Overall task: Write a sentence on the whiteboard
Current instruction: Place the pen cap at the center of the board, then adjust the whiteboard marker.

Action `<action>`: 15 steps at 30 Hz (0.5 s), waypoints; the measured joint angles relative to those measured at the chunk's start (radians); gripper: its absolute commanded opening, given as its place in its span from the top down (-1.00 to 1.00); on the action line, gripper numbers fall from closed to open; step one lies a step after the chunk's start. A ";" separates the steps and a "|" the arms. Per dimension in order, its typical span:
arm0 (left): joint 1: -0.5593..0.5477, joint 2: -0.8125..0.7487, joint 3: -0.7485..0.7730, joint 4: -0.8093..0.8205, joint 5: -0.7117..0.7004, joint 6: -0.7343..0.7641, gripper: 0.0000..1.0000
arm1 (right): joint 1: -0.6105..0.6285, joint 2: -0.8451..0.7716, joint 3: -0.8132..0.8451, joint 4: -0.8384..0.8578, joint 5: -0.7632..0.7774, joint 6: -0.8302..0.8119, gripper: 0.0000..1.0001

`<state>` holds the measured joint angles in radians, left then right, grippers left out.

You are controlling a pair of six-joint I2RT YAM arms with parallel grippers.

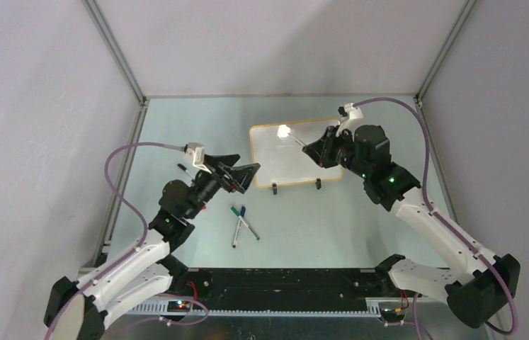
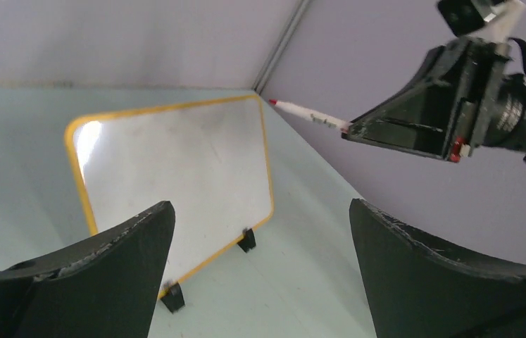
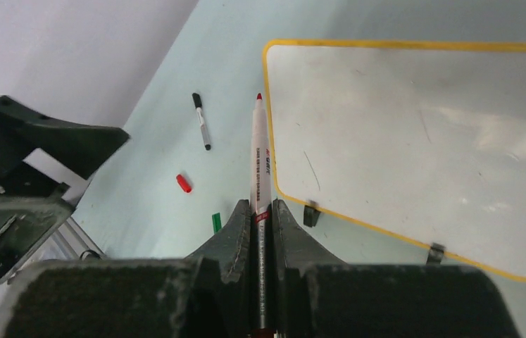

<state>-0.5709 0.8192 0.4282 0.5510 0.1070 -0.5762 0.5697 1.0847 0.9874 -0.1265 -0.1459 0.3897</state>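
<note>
The whiteboard [image 1: 282, 161] stands tilted on two black clip feet at mid-table, its orange-framed face [image 3: 415, 127] blank apart from faint smudges and glare; no sentence shows on it. My right gripper [image 3: 263, 208] is shut on a white marker [image 3: 260, 155] with an uncapped red tip. In the top view the marker [image 1: 297, 140] slants over the board's upper part from the right gripper [image 1: 309, 149]. In the left wrist view its tip [image 2: 274, 103] hangs in the air off the board [image 2: 175, 162]. My left gripper [image 1: 248, 163] is wide open and holds nothing, just left of the board.
A red cap [image 3: 184, 183] and a black marker [image 3: 201, 121] lie left of the board. Green and blue markers [image 1: 243, 221] lie crossed nearer the arm bases. Grey enclosure walls with metal posts close in the table on three sides.
</note>
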 measured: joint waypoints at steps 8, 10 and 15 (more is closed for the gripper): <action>-0.202 0.029 0.012 0.094 -0.126 0.423 -0.99 | -0.025 0.001 0.114 -0.255 -0.021 0.003 1.00; -0.255 0.079 0.014 0.096 -0.142 0.538 -0.99 | -0.025 0.003 0.124 -0.306 -0.025 0.005 1.00; -0.358 0.179 0.013 0.119 -0.220 0.757 -0.99 | -0.021 0.014 0.166 -0.403 -0.022 0.027 1.00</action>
<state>-0.9287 0.9977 0.4412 0.6701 -0.1135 0.1810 0.5488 1.0988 1.1538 -0.5293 -0.1677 0.4168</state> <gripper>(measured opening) 0.994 0.127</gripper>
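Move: From the right hand, still gripping the uncapped red marker, the whiteboard's centre is some 10 cm ahead, 6 cm left and 28 cm below; the right black clip lies about level and 1 cm to the right. From the empty left hand, the whiteboard's centre is roughly 14 cm ahead, 19 cm right and 27 cm below, the left black clip about 2 cm ahead and 12 cm right, and the crossed markers 9 cm back and 2 cm right. Open left hand swings 6 cm right and down towards the whiteboard; right backs 3 cm, dipping its marker. ##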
